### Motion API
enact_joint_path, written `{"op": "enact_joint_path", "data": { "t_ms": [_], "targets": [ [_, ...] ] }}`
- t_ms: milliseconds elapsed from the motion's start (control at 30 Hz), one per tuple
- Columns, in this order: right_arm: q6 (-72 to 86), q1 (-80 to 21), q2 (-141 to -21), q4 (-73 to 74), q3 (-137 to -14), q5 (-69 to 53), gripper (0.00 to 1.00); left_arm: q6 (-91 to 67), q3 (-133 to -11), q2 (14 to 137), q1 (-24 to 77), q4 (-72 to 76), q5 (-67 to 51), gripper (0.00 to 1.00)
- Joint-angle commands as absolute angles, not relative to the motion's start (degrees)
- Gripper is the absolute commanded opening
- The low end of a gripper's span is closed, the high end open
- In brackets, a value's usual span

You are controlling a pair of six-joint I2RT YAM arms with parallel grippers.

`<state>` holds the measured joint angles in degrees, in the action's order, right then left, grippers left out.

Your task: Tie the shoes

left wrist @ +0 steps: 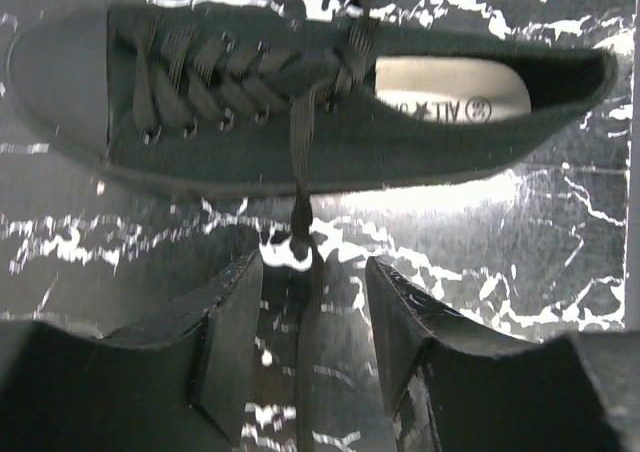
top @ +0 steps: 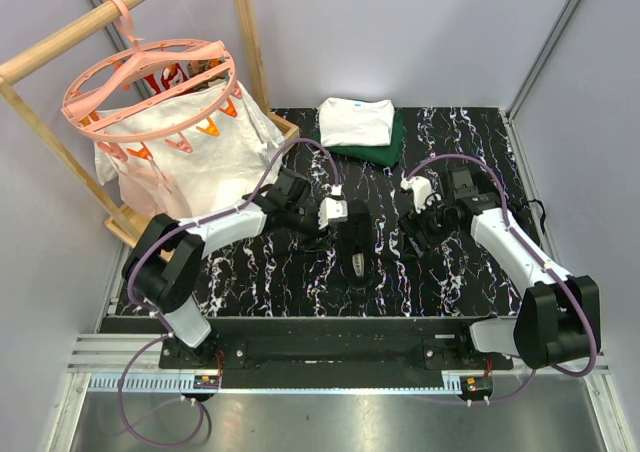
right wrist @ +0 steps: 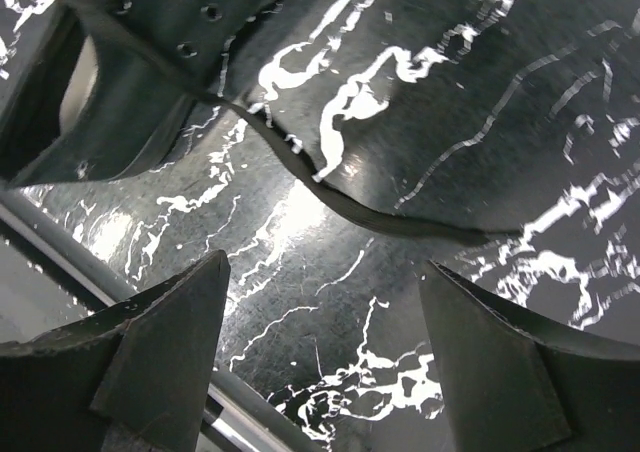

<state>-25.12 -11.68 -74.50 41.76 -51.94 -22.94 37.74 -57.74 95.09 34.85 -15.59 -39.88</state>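
Observation:
The black lace-up shoe (top: 352, 240) lies in the middle of the marbled table, a pale grey patch on its near end. In the left wrist view the shoe (left wrist: 300, 112) stretches across the top, toe to the left. One thin lace (left wrist: 303, 272) runs from its eyelets down between my left gripper's (left wrist: 312, 307) fingers, with a gap on each side. My right gripper (right wrist: 325, 292) is open over bare table just right of the shoe (right wrist: 130, 72). Another lace (right wrist: 330, 187) curves across the table beyond its fingertips.
Folded white and dark green clothes (top: 358, 122) sit at the back of the table. A pink clip hanger (top: 150, 87) and white cloth (top: 200, 162) hang on a wooden rack at the back left. The table's metal edge (right wrist: 60, 242) shows in the right wrist view.

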Motion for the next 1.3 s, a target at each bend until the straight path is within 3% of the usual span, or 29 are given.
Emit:
{"op": "enact_joint_path", "data": {
  "t_ms": [0,333,433,467,533,1100,1267],
  "targets": [
    [-30.9,-11.4,-77.1,41.8,-52.4,-27.4,0.83,38.6,-61.3,97.0,35.7,-11.3,-43.5,0.48],
    [-33.6,-11.5,-80.5,41.8,-52.4,-27.2,0.78,38.4,-63.9,100.7,36.1,-11.3,-44.1,0.25],
    [-35.4,-11.4,-81.2,41.7,-52.0,-26.7,0.77,38.2,-64.2,100.6,36.2,-11.5,-44.8,0.16],
    [-36.2,-11.5,-81.5,41.7,-51.9,-26.1,0.77,38.1,-64.2,100.4,36.2,-11.6,-45.3,0.06],
    [-37.1,-11.5,-82.4,41.5,-51.7,-25.8,0.76,37.4,-64.0,99.2,36.2,-11.5,-46.1,0.00],
    [-38.9,-11.6,-87.6,37.6,-51.2,-23.9,0.56,15.4,-60.5,97.7,36.6,6.0,-49.1,0.00],
    [-41.2,-12.9,-89.5,36.0,-49.9,-21.5,0.56,15.5,-59.3,97.2,36.6,6.3,-48.9,0.00]
  ]
}}
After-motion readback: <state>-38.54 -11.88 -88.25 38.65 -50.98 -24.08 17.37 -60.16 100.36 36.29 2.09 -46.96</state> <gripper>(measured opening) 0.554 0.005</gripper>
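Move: Beside the shoe's left side, the half-open left fingers have the left lace strand about 3 cm to their right, 1 cm ahead and a few centimetres lower. The knot is level fore-and-aft, some 9 cm right and barely lower; the shoe's middle lies under it. From the wide-open right hand, the right lace strand is about 2 cm ahead, 2 cm left and 8 cm down, with the shoe's middle 13 cm left and 3 cm ahead. Easing right towards the shoe, the left hand shuts its fingers fully, seemingly pinching the left strand where it drops off the shoe's side, then rises about 3 cm while carrying on right to the knot, tilting some 15 degrees. Meanwhile the right hand sinks about 6 cm towards the right strand, turning slightly counter-clockwise and narrowing its fingers, which stay open. ##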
